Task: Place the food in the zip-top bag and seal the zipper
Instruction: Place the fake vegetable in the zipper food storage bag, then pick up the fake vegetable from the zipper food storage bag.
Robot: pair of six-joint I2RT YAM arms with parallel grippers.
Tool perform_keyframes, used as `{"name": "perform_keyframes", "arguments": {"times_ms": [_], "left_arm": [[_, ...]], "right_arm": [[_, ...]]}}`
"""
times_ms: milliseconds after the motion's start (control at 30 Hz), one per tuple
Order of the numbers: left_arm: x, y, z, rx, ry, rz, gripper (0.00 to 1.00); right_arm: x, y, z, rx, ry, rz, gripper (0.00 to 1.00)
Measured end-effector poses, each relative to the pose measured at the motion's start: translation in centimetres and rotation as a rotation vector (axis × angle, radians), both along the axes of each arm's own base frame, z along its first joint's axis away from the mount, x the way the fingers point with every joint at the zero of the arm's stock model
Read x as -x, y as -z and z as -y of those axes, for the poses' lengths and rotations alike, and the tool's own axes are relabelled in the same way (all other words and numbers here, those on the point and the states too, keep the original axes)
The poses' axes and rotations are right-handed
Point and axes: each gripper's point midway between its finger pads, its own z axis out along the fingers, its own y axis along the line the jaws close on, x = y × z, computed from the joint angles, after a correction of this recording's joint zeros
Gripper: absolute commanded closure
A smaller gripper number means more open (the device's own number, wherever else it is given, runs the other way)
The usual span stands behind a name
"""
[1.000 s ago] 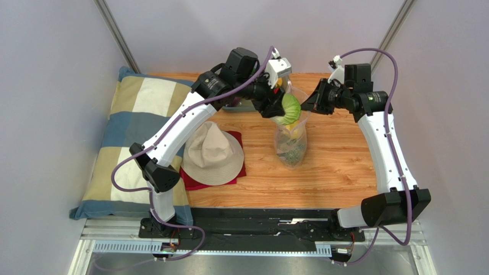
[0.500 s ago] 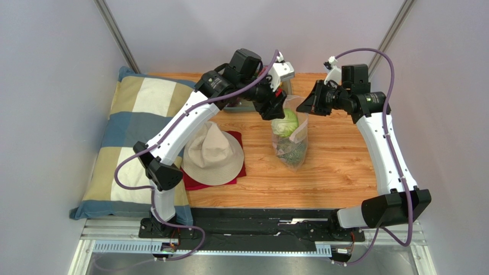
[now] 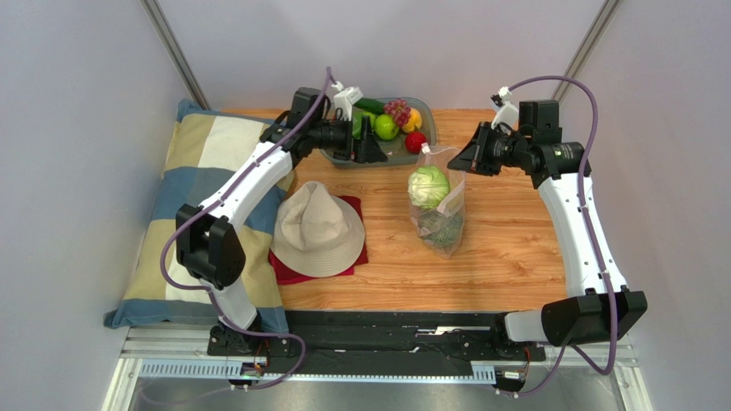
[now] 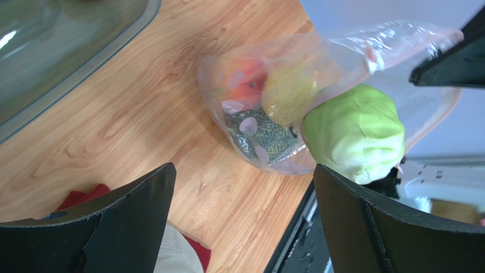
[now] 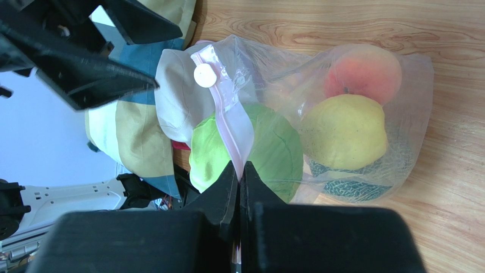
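The clear zip-top bag (image 3: 439,214) stands on the wooden table. It holds a peach (image 5: 361,71), a yellow pear (image 5: 344,131) and a netted green melon (image 5: 353,185). A pale green cabbage (image 3: 428,186) sits at its mouth. My right gripper (image 3: 461,159) is shut on the pink zipper strip (image 5: 230,114) and holds the mouth up. My left gripper (image 3: 371,147) is open and empty, left of the bag, at the front of the grey bowl (image 3: 427,127). More food lies in that bowl: a green apple (image 3: 386,127), grapes (image 3: 397,110) and a red fruit (image 3: 414,142).
A beige hat (image 3: 317,227) lies on a red cloth (image 3: 292,272) left of the bag. A checked pillow (image 3: 206,188) covers the table's left side. Grey walls close in on three sides.
My left gripper let the cabbage go into the bag's mouth, opened wide and drew back left to the bowl. The right gripper kept its hold on the zipper strip.
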Motion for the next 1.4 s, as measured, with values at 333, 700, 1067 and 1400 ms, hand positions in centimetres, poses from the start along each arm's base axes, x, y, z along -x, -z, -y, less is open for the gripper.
{"name": "perform_keyframes", "arguments": {"times_ms": [333, 700, 1067, 1400], "left_arm": [[4.8, -0.2, 5.2, 0.104, 0.091, -0.085, 0.01], [4.1, 0.1, 7.6, 0.118, 0.096, -0.117, 0.01], [5.4, 0.9, 8.5, 0.111, 0.135, -0.156, 0.01], [7.7, 0.4, 9.3, 0.143, 0.226, -0.195, 0.01]], "right_arm": [[0.2, 0.1, -0.1, -0.012, -0.011, -0.006, 1.00], [0.3, 0.4, -0.4, -0.027, -0.020, -0.015, 1.00], [0.2, 0.7, -0.5, -0.047, -0.003, -0.035, 1.00], [0.0, 1.0, -0.6, -0.073, 0.025, -0.044, 1.00]]}}
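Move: The cabbage in the bag's mouth lies about 13 cm to the left hand's right, 8 cm nearer the base and 7 cm lower. The bag's zipper pull is some 12 cm to its right, 2 cm back, at about its height; the produce bin's middle is roughly 10 cm ahead, 3 cm right and 22 cm below. From the right hand, which holds the bag rim, the cabbage is around 4 cm left, 3 cm back and 7 cm below. The left hand, empty and with its fingers staying wide open, swings right and back towards the cabbage in the bag's mouth, about 12 cm in all and nearly level, most of it in a quick early sweep, then a brief ease forward before it creeps on past the zipper pull's near side. Its wrist turns clockwise some 15 degrees so that the spread fingers face the cabbage, close to it though contact can't be made out, while the right hand keeps its shut pinch on the bag rim and sinks only about 1 cm. ##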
